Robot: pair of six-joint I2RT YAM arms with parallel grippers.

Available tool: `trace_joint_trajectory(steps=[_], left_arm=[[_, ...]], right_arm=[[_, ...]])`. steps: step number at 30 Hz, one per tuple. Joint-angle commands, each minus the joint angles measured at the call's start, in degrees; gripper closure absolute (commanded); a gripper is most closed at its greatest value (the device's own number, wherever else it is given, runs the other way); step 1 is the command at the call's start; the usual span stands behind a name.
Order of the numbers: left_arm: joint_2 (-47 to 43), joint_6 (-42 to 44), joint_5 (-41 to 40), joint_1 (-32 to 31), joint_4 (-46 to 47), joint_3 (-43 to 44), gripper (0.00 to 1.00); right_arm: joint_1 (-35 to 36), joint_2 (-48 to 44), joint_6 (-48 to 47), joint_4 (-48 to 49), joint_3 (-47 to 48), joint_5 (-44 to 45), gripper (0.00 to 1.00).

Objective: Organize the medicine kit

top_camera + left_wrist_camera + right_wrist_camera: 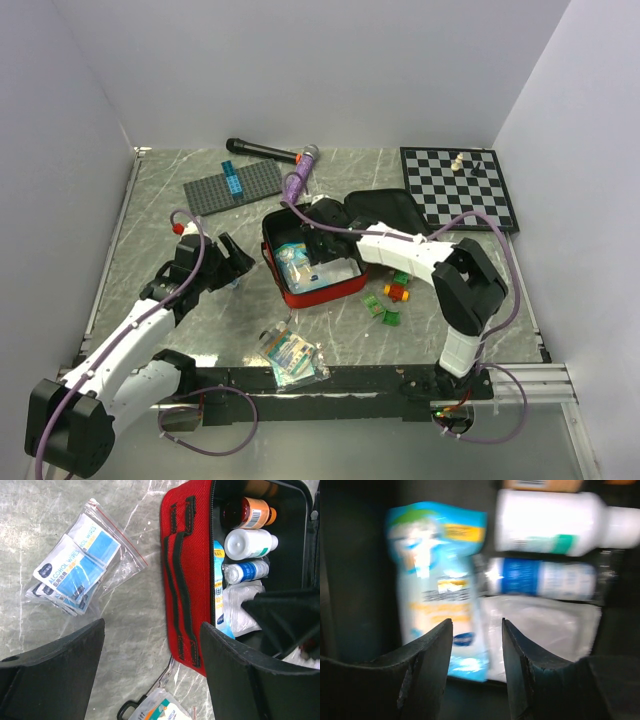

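Note:
The red medicine kit [335,290] lies open at mid-table, its black lid [385,208] folded back. In the left wrist view its red wall [182,570] carries black straps. Inside lie an orange bottle [250,512], a white bottle [247,542] and a blue-labelled bottle [245,572]. My right gripper [318,243] hangs inside the kit, open [477,625], just above a blue-and-white packet [437,580] and a clear pouch [545,625]; nothing is clamped. My left gripper [232,255] stands open [150,670] over bare table just left of the kit.
A zip bag of alcohol wipes [290,355] [75,565] lies left of the kit. A second packet [167,707] and black-handled scissors [127,710] lie in front of the kit. Small bricks [395,292], a chessboard [460,185], a grey baseplate [235,185] and two microphones [262,150] surround it.

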Motion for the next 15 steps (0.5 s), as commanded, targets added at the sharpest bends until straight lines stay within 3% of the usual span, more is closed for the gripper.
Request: trace_joint_trajectory(steps=[1,4,10,15], left_arm=[[-1.6,0.0,0.2,0.1,0.7,0.5,0.19],[-2.2,0.0,-0.1,0.1,0.6,0.8,0.19],[-2.9,0.3,-1.7,0.1,-0.8,3.0,0.18],[-4.5,-2.4,-6.0,0.2,-3.6,4.3,0.11]], right_arm=[[-1.7,-0.3,0.0,-0.1,0.2,1.4,0.49],[-1.6,-3.2,-0.6,1.4,-1.4,0.9,0.49],[3.8,-18.3,-4.6,6.3,-9.8,-2.7,0.46],[11.2,-22.4,-8.7,1.5,-13.6,-10.3,0.46]])
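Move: The packet bag, lying in front of the case, is about 24 cm back and 5 cm left of the open right hand, some 9 cm below it. The medicine case sits right under that hand, its middle roughly 2 cm farther out. The scissors lie about 17 cm back and 8 cm left, the alcohol-wipes bag some 2 cm back and 16 cm left. From the left hand, the packet bag is about 20 cm back and 10 cm right. Over the packed case, the right hand first eases 1 cm forward and a little right, then turns round and pulls quickly back about 8 cm, rising some 6 cm and swinging slightly left at the end, towards the packet bag by the table's front edge. Its empty fingers stay half open; the wrist turns about 15 degrees, mainly counter-clockwise, with the fingers tipping up a little. ##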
